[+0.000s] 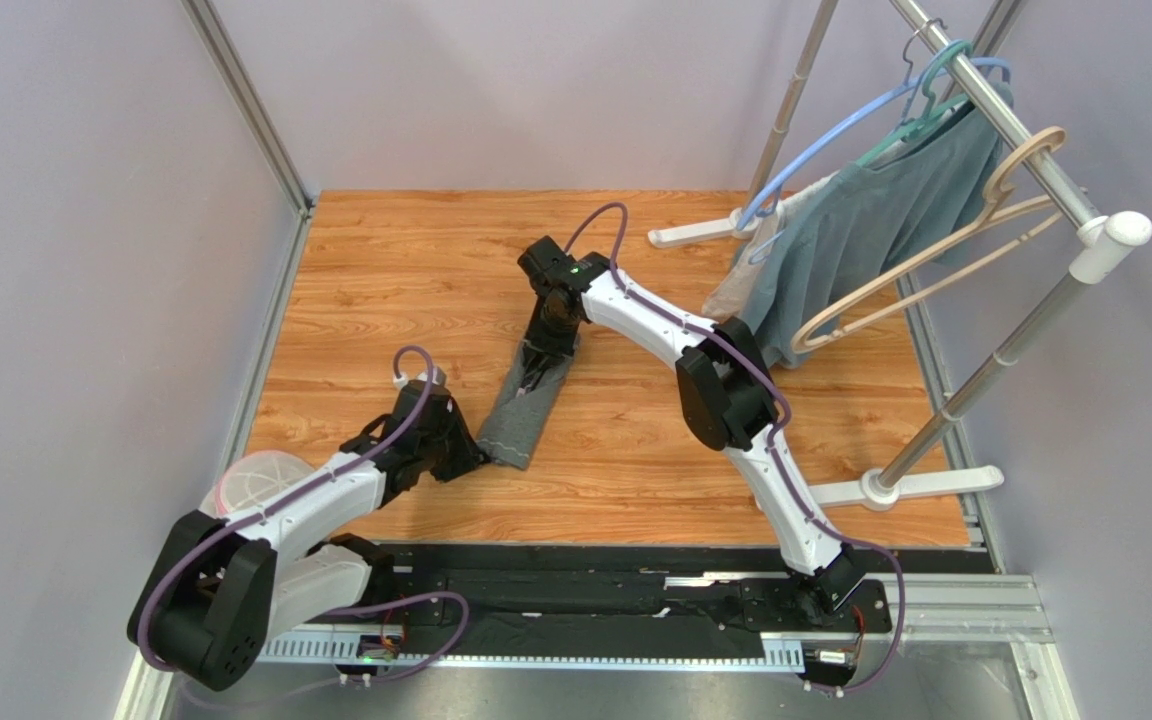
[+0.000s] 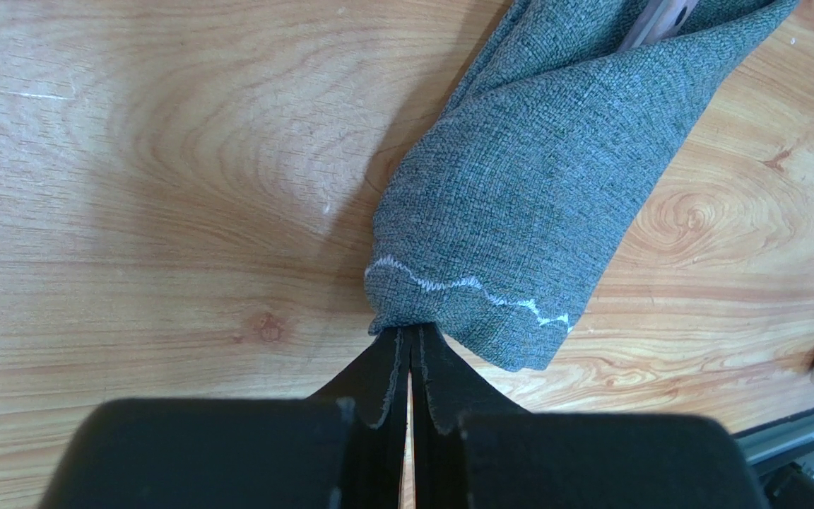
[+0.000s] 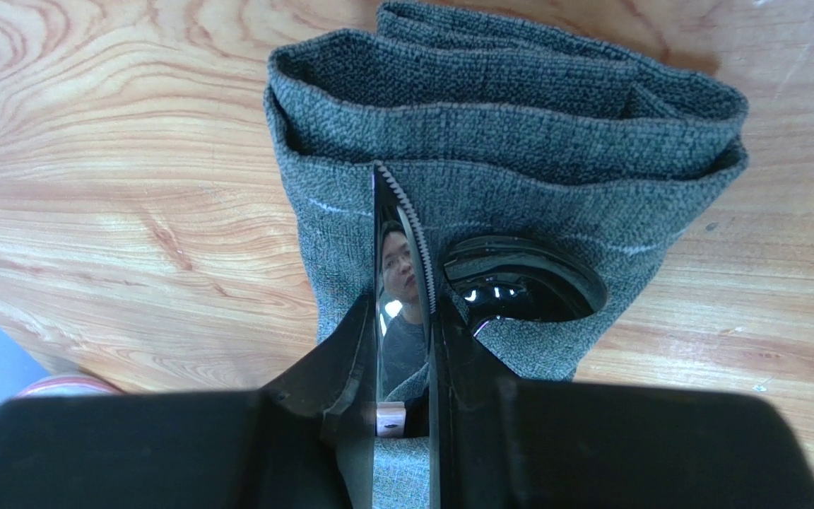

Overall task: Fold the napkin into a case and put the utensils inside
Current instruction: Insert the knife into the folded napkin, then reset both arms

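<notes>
The napkin, folded into a narrow dark grey case [image 1: 522,408], lies on the wooden table [image 1: 387,285] between the arms. My left gripper [image 2: 411,337] is shut on the case's [image 2: 528,180] near corner by the pale stitching, and also shows in the top view [image 1: 465,450]. My right gripper [image 3: 403,318] is shut on the silver knife [image 3: 399,255], blade on edge over the case's [image 3: 507,127] far end; the gripper also shows in the top view [image 1: 549,357]. The black spoon's bowl [image 3: 523,281] sticks out of a cloth fold beside the blade. A pale utensil end [image 2: 661,15] peeks from the case.
A clothes rack [image 1: 1033,165] with a teal-grey garment [image 1: 868,225] and hangers stands at the back right, its white feet [image 1: 920,483] on the table. A pale round container [image 1: 256,488] sits by the left arm. Grey walls close in the sides and back.
</notes>
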Controlling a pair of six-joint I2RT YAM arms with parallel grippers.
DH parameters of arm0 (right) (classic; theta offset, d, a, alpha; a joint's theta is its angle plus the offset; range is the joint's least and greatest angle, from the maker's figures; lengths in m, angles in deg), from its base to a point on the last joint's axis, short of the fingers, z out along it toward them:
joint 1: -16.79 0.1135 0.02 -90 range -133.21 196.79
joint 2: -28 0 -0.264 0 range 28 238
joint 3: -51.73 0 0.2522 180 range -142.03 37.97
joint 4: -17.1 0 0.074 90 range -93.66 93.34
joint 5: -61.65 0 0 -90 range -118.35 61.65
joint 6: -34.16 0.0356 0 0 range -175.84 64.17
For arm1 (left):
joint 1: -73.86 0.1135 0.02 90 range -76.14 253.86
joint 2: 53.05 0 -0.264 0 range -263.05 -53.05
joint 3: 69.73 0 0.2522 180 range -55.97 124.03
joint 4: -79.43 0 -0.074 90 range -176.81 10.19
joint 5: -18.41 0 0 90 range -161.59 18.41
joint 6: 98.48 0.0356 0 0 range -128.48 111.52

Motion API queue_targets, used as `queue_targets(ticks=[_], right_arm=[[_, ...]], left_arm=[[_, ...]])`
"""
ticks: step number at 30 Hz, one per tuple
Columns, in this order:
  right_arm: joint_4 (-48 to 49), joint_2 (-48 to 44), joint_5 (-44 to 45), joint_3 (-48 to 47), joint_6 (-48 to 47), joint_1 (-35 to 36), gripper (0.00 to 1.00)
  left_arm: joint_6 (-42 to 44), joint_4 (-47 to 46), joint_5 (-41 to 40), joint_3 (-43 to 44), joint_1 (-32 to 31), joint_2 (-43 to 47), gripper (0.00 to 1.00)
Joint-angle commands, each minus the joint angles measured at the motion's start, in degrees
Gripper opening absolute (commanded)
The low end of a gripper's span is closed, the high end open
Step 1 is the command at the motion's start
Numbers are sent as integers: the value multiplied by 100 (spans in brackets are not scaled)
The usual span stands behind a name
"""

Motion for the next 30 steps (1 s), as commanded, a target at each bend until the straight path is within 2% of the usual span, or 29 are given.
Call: queue_targets(ticks=[1, 4, 6, 9, 14, 18, 19, 22, 24, 25, 27, 28, 29, 30], right_arm=[[82, -388, -300, 87, -226, 74, 17], [258, -415, -424, 96, -385, 47, 28], [285, -493, -327, 95, -482, 47, 42], [276, -599, -257, 157, -482, 30, 52], [188, -748, -205, 166, -499, 38, 54], [13, -863, -46, 34, -710, 30, 62], [-14, -889, -28, -10, -763, 30, 62], [-330, -994, 270, -264, -1183, 30, 67], [-567, -1284, 542, -222, -1509, 38, 72], [-594, -1485, 795, -82, -1945, 73, 74], [-332, -2307, 1402, 900, -2457, 257, 82], [-200, -2618, 1639, 1383, -2773, 319, 85], [193, -2925, 1711, 2266, -2950, 381, 86], [397, -3607, 1686, 2788, -3004, 451, 89]], left_arm=[[-10, -238, -61, 150, 12, 104, 1], [8, -167, -105, 142, 12, 192, 1], [-1, -141, -140, 142, 12, 263, 1], [25, -88, -192, 133, 12, 333, 1], [61, -44, -184, 168, 12, 394, 1], [87, 17, -122, 159, 12, 579, 4], [105, 61, -105, 151, 12, 649, 6], [166, 324, -70, 177, 12, 1192, 28], [341, 683, 36, 299, 12, 1535, 34], [455, 816, 88, 361, 12, 1955, 44], [842, 949, 369, 501, 12, 2414, 49], [956, 888, 527, 520, 12, 2834, 58], [1114, 783, 911, 520, 12, 3029, 62], [1159, 399, 1089, 494, 12, 3197, 63]])
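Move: The knife is in the right gripper, its middle roughly 1 cm below the fingers, with the handle end in the napkin pocket. The black spoon's bowl lies some 3 cm farther out and 4 cm to the right of this hand. From the left gripper, the knife is about 14 cm ahead and 6 cm to the right; the napkin's near end is level, some 3 cm right and 1 cm lower. Open the right gripper wide to let go of the knife almost in place, then lift it about 7 cm off the napkin, swinging some 5 cm right late in the rise while the wrist turns counter-clockwise and tips up. Keep the left fingertips shut at the napkin's near-left corner, easing up slightly, then raise them about 9 cm clear, opening and tipping up some 20 degrees. ##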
